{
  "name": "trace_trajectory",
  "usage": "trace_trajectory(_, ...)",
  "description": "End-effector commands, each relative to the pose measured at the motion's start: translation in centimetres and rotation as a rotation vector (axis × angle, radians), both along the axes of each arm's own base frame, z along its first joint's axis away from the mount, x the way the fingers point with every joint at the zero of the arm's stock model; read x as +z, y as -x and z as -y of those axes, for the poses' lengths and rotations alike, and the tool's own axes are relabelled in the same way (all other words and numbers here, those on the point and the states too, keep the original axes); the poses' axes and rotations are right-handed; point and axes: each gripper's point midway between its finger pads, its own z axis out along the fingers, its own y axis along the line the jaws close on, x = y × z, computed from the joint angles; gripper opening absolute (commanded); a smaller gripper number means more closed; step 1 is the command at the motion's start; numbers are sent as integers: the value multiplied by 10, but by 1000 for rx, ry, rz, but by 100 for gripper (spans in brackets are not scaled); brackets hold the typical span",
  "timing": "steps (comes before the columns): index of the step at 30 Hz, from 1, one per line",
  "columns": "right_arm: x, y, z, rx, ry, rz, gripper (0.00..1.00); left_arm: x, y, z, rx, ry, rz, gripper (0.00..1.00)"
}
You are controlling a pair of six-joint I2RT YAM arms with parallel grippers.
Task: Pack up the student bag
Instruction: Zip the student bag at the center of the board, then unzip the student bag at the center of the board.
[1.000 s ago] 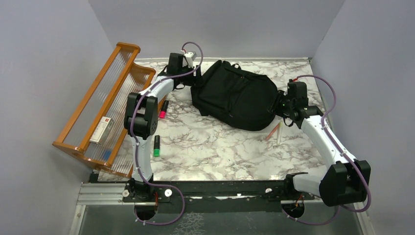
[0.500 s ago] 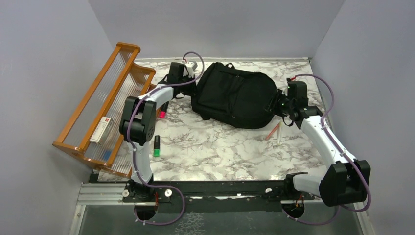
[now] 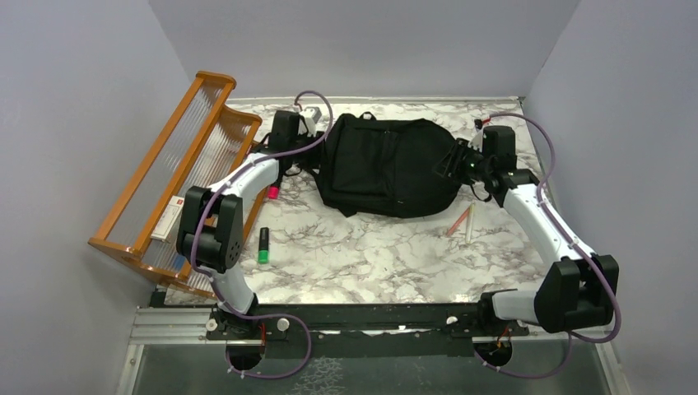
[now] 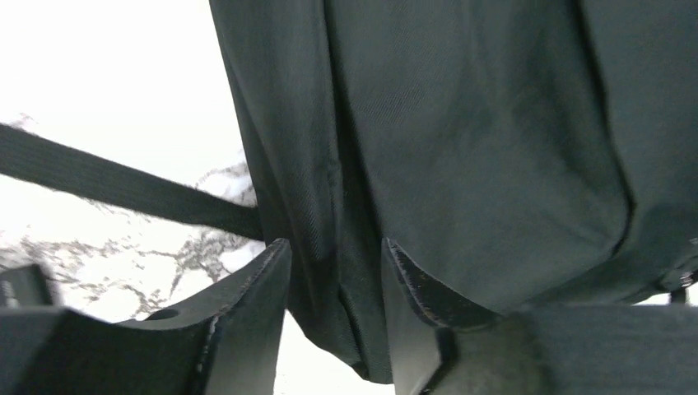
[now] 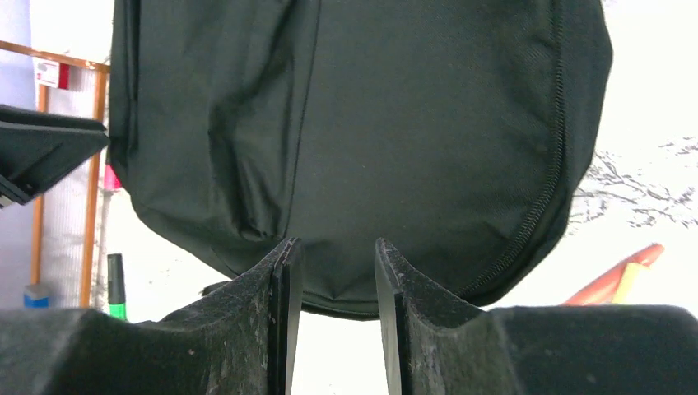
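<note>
The student bag (image 3: 387, 164) is a large black backpack lying on the marble table at the far middle. My left gripper (image 3: 316, 148) is at the bag's left edge. In the left wrist view the left gripper (image 4: 333, 247) is opening at a fold of the bag's black fabric (image 4: 477, 148), with a strap (image 4: 123, 185) running off to the left. My right gripper (image 3: 454, 161) is at the bag's right edge. In the right wrist view the right gripper (image 5: 336, 243) is part open above the bag's rounded rim (image 5: 395, 123), beside its zip.
An orange wooden rack (image 3: 177, 177) stands at the left with a small box (image 3: 171, 217) in it. A pink highlighter (image 3: 272, 192) and a green highlighter (image 3: 263, 245) lie near the left arm. An orange pencil (image 3: 458, 220) and a white pen (image 3: 469, 225) lie by the right arm.
The bag has turned and shifted left, now lying more level across the table. My left gripper drew back left with its edge. My right gripper moved farther and left with the other edge.
</note>
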Motion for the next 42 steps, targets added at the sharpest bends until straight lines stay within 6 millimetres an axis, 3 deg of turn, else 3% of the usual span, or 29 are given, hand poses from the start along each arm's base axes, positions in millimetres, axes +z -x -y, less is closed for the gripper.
trace_trajectory(1,24,-14,-14,60,-68,72,42,90,-32,7,47,77,196,49)
trace_trajectory(3,22,-19,-20,66,-101,67,42,111,-42,17,34,114,246,51)
trace_trajectory(6,15,-29,-34,103,-174,43,42,123,-57,44,-29,148,293,59)
trace_trajectory(13,-29,-55,-62,159,-314,-112,42,120,-86,129,-201,201,353,64)
trace_trajectory(15,-43,-58,-67,166,-332,-148,42,108,-92,156,-249,202,362,65)
trace_trajectory(19,-61,-60,-74,165,-348,-188,42,98,-110,189,-293,209,391,65)
trace_trajectory(24,-62,-55,-78,166,-354,-188,42,76,-137,201,-272,206,396,66)
trace_trajectory(30,-60,-52,-79,171,-356,-187,42,59,-158,203,-236,168,412,66)
trace_trajectory(42,-57,-51,-80,183,-353,-187,42,31,-161,211,-275,174,386,62)
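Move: The bag's far edge, near its middle, lies about 14 cm ahead of the left hand, 21 to its right and 4 lower; the handle loop is 15 cm to the hand's right and 16 ahead, the pink-capped marker 8 back and 10 left on the table. The right hand's goal, the bag's right panel, is some 6 cm ahead, 8 left and 8 below it; the orange marker lies 11 back and 3 left. The right hand sinks about 8 cm onto the bag's right panel, moving left and forward and rolling its left side up some 20 degrees, then stays with its fingers slightly apart. The left hand lifts high off the bag's left edge, arcs right and forward over the bag, dips again towards the far edge and eases forward, fingers levelling out, turning clockwise and opening wider. ##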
